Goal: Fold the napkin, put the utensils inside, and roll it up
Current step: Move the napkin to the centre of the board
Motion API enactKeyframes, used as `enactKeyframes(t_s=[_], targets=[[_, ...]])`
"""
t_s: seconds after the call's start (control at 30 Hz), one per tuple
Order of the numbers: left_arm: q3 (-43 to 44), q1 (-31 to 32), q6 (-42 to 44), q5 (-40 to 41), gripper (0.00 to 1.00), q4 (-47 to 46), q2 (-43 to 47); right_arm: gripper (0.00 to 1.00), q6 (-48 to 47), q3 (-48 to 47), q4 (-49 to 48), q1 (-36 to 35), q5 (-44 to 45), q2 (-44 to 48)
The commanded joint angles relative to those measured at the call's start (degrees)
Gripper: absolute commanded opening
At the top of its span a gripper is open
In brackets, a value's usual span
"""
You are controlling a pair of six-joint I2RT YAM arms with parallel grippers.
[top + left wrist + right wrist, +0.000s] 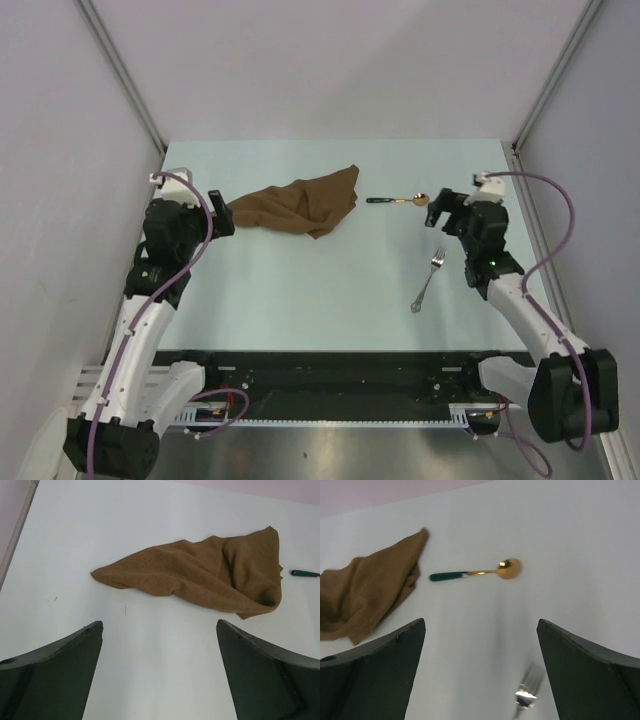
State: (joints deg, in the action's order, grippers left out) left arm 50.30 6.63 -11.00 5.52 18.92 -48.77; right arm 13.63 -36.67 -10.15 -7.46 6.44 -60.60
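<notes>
The brown napkin (300, 205) lies crumpled at the back middle of the table, also in the left wrist view (210, 575) and the right wrist view (367, 592). A small spoon with a dark green handle and gold bowl (398, 200) (475, 572) rests right of it; its handle tip (305, 573) shows at the left wrist view's right edge. The silver fork (428, 280) (526, 695) lies nearer, on the right. My left gripper (222, 213) (159, 630) hangs open just left of the napkin. My right gripper (437, 210) (481, 627) is open beside the spoon's bowl, above the fork.
The pale table (320, 300) is enclosed by grey walls at the back and both sides, with metal posts (125, 75) at the back corners. A black rail (330, 385) with the arm bases runs along the near edge.
</notes>
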Motion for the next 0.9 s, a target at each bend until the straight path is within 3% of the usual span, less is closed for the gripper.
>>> enactKeyframes(t_s=[0.0,0.23,0.43,0.53,0.63,0.67,0.73,0.87], targets=[[0.2,0.0,-0.4,-0.6,1.0,0.3,1.2,1.0,-4.0,-11.8,1.6,-10.2,2.6,-9.9],[-0.6,0.0,-0.3,-1.8,1.0,-0.1,0.9,0.99,2.4,-30.0,1.8,-22.3,-4.5,-35.2],[-2.4,0.0,-0.1,-2.5,1.0,-0.9,1.8,0.96,9.8,-47.4,10.0,-25.1,-9.3,-56.8],[-3.0,0.0,-0.2,-4.2,1.0,-1.4,2.0,0.9,13.0,-52.1,10.9,-25.1,-12.1,-62.3],[-3.2,0.0,-0.2,-4.9,1.0,-1.6,2.0,0.59,14.8,-52.6,10.7,-25.0,-14.7,-64.3],[-3.2,0.0,-0.3,-4.9,1.0,-1.6,2.1,0.33,15.0,-51.9,10.8,-24.9,-15.6,-64.2],[-3.5,0.0,-0.7,-5.1,1.0,-1.7,1.9,0.04,14.4,-49.6,10.8,-25.1,-17.8,-63.2],[-4.3,0.1,-6.6,-5.1,1.0,-2.2,0.8,0.0,11.3,-39.2,10.8,-26.5,-15.0,-55.4]])
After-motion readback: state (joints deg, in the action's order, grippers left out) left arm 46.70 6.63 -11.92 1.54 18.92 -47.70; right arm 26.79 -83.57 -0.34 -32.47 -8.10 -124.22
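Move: The napkin's middle lies some 42 cm left of the open right hand, 11 cm ahead and 18 cm below; the fold near its right end, which the fingers go for, is about 30 cm left, 8 cm ahead and 17 cm below. The spoon lies about 13 cm ahead and 12 cm left, the fork 10 cm back and 7 cm left, both 19 cm down. From the left hand the napkin's middle is 16 cm ahead, 20 cm right and 24 cm below. Sweeping about 30 cm left and some 8 cm forward, the right hand first travels nearly level, then sinks about 17 cm onto the napkin's right part, turning counter-clockwise and tipping its fingers down, each about 30 degrees. Low down it draws back slightly while its wide-open fingers shut, pinching the fold. The left hand only sinks a little, still open. ##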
